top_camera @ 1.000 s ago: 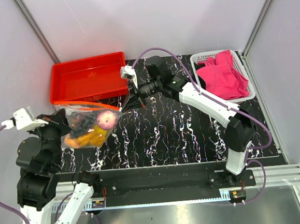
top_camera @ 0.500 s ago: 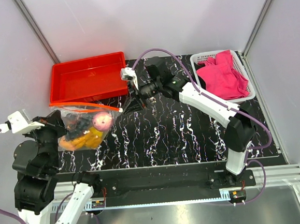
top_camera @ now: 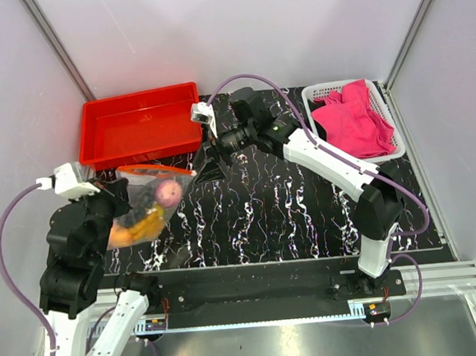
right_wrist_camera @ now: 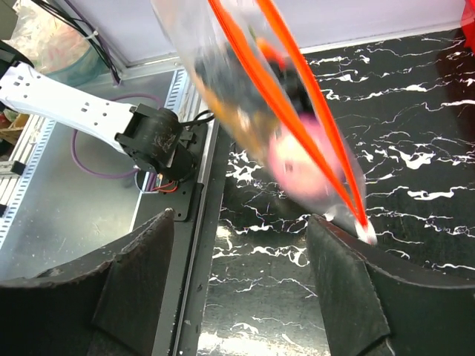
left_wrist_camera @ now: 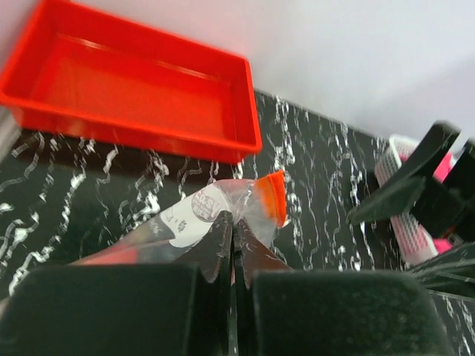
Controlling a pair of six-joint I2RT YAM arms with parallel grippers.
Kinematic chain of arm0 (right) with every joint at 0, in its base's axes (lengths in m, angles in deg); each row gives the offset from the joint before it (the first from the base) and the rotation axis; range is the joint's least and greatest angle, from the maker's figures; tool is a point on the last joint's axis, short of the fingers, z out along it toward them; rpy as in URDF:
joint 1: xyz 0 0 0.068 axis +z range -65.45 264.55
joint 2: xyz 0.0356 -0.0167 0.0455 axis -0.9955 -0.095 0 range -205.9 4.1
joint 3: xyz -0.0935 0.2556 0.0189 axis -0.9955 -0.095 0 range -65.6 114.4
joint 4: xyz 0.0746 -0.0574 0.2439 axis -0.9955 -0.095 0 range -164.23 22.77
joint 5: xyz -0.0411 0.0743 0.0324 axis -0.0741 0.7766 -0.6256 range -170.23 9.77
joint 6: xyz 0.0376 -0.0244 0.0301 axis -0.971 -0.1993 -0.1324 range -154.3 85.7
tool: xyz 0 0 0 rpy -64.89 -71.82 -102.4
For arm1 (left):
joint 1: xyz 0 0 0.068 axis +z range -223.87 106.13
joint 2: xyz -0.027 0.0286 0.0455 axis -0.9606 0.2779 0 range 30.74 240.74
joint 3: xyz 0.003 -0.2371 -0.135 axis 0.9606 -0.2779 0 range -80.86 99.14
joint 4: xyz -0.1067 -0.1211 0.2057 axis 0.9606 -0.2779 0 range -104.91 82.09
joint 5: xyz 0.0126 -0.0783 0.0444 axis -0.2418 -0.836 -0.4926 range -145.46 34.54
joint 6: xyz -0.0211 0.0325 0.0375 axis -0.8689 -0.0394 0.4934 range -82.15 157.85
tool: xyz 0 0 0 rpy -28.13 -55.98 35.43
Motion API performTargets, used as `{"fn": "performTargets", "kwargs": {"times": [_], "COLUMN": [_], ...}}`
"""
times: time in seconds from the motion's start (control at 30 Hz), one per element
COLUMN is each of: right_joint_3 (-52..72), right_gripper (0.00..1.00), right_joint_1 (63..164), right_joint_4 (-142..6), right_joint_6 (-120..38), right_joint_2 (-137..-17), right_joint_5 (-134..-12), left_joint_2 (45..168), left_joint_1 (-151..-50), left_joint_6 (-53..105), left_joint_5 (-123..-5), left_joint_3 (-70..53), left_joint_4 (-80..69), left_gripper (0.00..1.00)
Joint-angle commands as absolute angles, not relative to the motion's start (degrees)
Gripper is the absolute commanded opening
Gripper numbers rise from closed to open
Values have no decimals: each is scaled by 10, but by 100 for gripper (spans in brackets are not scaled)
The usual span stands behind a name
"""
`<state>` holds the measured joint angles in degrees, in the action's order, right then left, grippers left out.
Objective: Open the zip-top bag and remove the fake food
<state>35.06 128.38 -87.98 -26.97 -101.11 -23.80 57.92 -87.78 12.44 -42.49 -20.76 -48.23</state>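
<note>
The zip-top bag (top_camera: 147,200) hangs clear of the table, pinched at its left edge by my left gripper (top_camera: 117,197), which is shut on the plastic (left_wrist_camera: 215,216). Fake food sits inside: a pink ball (top_camera: 170,191), dark purple pieces and yellow-orange pieces (top_camera: 139,225). In the right wrist view the bag (right_wrist_camera: 256,96) shows its two orange zip strips parted, with the pink ball (right_wrist_camera: 304,167) below them. My right gripper (top_camera: 209,165) stands open just right of the bag's corner, nothing between its fingers (right_wrist_camera: 241,222).
A red plastic tray (top_camera: 137,103) stands at the back left, behind the bag. At the back right is a white basket (top_camera: 318,93) holding a pink cloth (top_camera: 350,120). The black marbled mat (top_camera: 290,215) covers the table.
My right gripper has opened and let go of the bag's right corner. The left arm has swung the bag down and to the right, so it now hangs from the left gripper alone.
</note>
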Motion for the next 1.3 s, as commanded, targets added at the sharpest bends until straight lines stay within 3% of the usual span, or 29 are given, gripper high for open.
{"fn": "performTargets", "kwargs": {"times": [0.0, 0.37, 0.63, 0.77, 0.97, 1.27], "right_joint_3": [373, 375, 379, 384, 379, 384], "right_gripper": [80, 81, 80, 70, 66, 49], "right_joint_1": [1289, 1289, 1290, 1290, 1295, 1296], "right_joint_4": [-846, -844, -839, -841, -842, -858], "right_joint_6": [-285, -289, -293, -294, -281, -271], "right_joint_2": [-1022, -1020, -1022, -1035, -1037, -1052], "right_joint_5": [-245, -303, -278, -255, -230, -226], "left_joint_2": [586, 602, 614, 615, 628, 635], "left_joint_1": [-876, -876, -876, -876, -876, -876], "left_joint_6": [108, 105, 124, 123, 123, 111], "left_joint_5": [-486, -572, -649, -656, -664, -678], "left_joint_3": [-211, -233, -243, -241, -232, -221], "left_joint_4": [-436, -422, -425, -425, -418, -396], "left_gripper": [0, 0, 0, 0, 0, 0]}}
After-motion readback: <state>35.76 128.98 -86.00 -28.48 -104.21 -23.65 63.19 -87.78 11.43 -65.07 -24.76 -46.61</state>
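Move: My left hand holds the zip-top bag just under its zip. My open right fingers wait roughly 17 cm to its right and 5 cm farther out, about level; the red bin lies some 27 cm ahead, 3 cm left and 28 cm below. From my right hand, the zip's slider end is about 3 cm left and 2 cm ahead, and the pink fruit in the bag about 8 cm left, 5 cm back and 10 cm lower. I keep my left pinch on the bag and carry its zip edge about 7 cm right and 4 cm down, turning that wrist some 20 degrees clockwise, to feed the zip between my right fingers. My right hand, wide open, eases 2 cm forward and down, pauses, then comes back again while its fingers close part of the way around the zip. ##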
